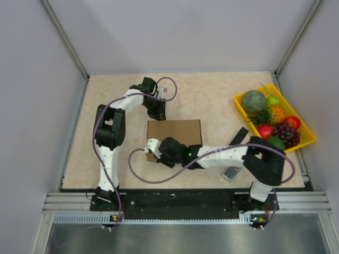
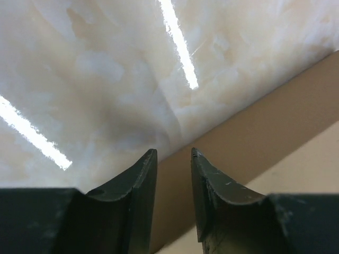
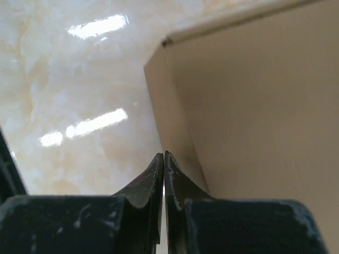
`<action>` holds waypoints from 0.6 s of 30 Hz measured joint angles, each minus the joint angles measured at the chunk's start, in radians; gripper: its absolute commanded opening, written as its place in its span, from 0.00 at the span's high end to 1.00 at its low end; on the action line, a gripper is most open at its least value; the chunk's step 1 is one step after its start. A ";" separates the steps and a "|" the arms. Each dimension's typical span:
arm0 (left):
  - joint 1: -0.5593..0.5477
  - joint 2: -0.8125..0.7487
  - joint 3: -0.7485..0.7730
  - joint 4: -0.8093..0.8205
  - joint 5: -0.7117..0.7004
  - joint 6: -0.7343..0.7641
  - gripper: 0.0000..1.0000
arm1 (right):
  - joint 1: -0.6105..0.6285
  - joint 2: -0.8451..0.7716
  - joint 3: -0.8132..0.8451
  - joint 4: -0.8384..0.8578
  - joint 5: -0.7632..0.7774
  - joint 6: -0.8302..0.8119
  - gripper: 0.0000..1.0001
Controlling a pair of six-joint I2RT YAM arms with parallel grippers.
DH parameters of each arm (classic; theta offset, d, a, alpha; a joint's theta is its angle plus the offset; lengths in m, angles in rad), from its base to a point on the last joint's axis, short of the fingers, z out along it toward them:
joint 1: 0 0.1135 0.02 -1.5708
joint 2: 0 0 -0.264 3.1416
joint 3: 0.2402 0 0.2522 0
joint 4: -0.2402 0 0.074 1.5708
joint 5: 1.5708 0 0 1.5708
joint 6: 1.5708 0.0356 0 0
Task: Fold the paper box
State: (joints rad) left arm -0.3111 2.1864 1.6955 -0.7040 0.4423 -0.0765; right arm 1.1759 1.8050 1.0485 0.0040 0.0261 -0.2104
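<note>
The paper box (image 1: pixel 175 131) lies in the middle of the table as a flat brown closed rectangle. My left gripper (image 1: pixel 159 112) hangs over its far left corner. In the left wrist view its jaws (image 2: pixel 174 152) stand apart with a narrow gap, and the box's brown side wall (image 2: pixel 254 121) runs beneath and beyond the tips with nothing pinched. My right gripper (image 1: pixel 152 150) sits at the box's near left corner. In the right wrist view it (image 3: pixel 163 154) is shut and empty, its tips close beside the box's side wall (image 3: pixel 175 132) just below the corner.
A yellow tray (image 1: pixel 312 138) of plastic fruit stands at the far right. A black flat object (image 1: pixel 239 136) and a small grey one (image 1: pixel 231 173) lie near the right arm. Enclosure walls bound the table on three sides.
</note>
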 measured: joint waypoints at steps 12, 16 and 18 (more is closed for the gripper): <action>-0.092 0.011 0.208 -0.002 0.014 -0.054 0.65 | -0.003 -0.463 -0.279 -0.237 0.132 0.546 1.00; -0.171 0.087 0.295 0.032 0.021 -0.056 0.66 | -0.003 -0.552 -0.381 -0.314 0.152 0.505 1.00; -0.204 0.127 0.315 0.051 0.014 -0.058 0.66 | -0.008 -0.555 -0.383 -0.333 0.155 0.473 1.00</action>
State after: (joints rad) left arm -0.5156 2.3138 2.0106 -0.6529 0.4568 -0.1345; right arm 1.1683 1.2499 0.6651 -0.3294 0.1814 0.2623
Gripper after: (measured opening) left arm 0.348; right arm 0.003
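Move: The paper box lies closed between the hands. Its far-right corner is about 18 cm to the left hand's right and 2 cm nearer the base, about level. The right hand hangs just outside the near wall: the near-right corner is some 16 cm to its right and 1 cm ahead, the box's middle 10 cm ahead and 4 cm right, and the black case 33 cm right and 11 cm ahead. Both hands come up off the left part of the closed box and shift to its right end: the left hand, fingers still about a third open, rises some 6 cm and then sweeps right along the far wall, about 13 cm in all, easing down a little near the end as it closes on the far-right corner. The right hand, fingers kept shut, arcs about 15 cm to the right and 5 cm back, rising over 5 cm and then sinking most of that again, while it turns some 25 degrees clockwise and ends just short of the near wall by the near-right corner. ##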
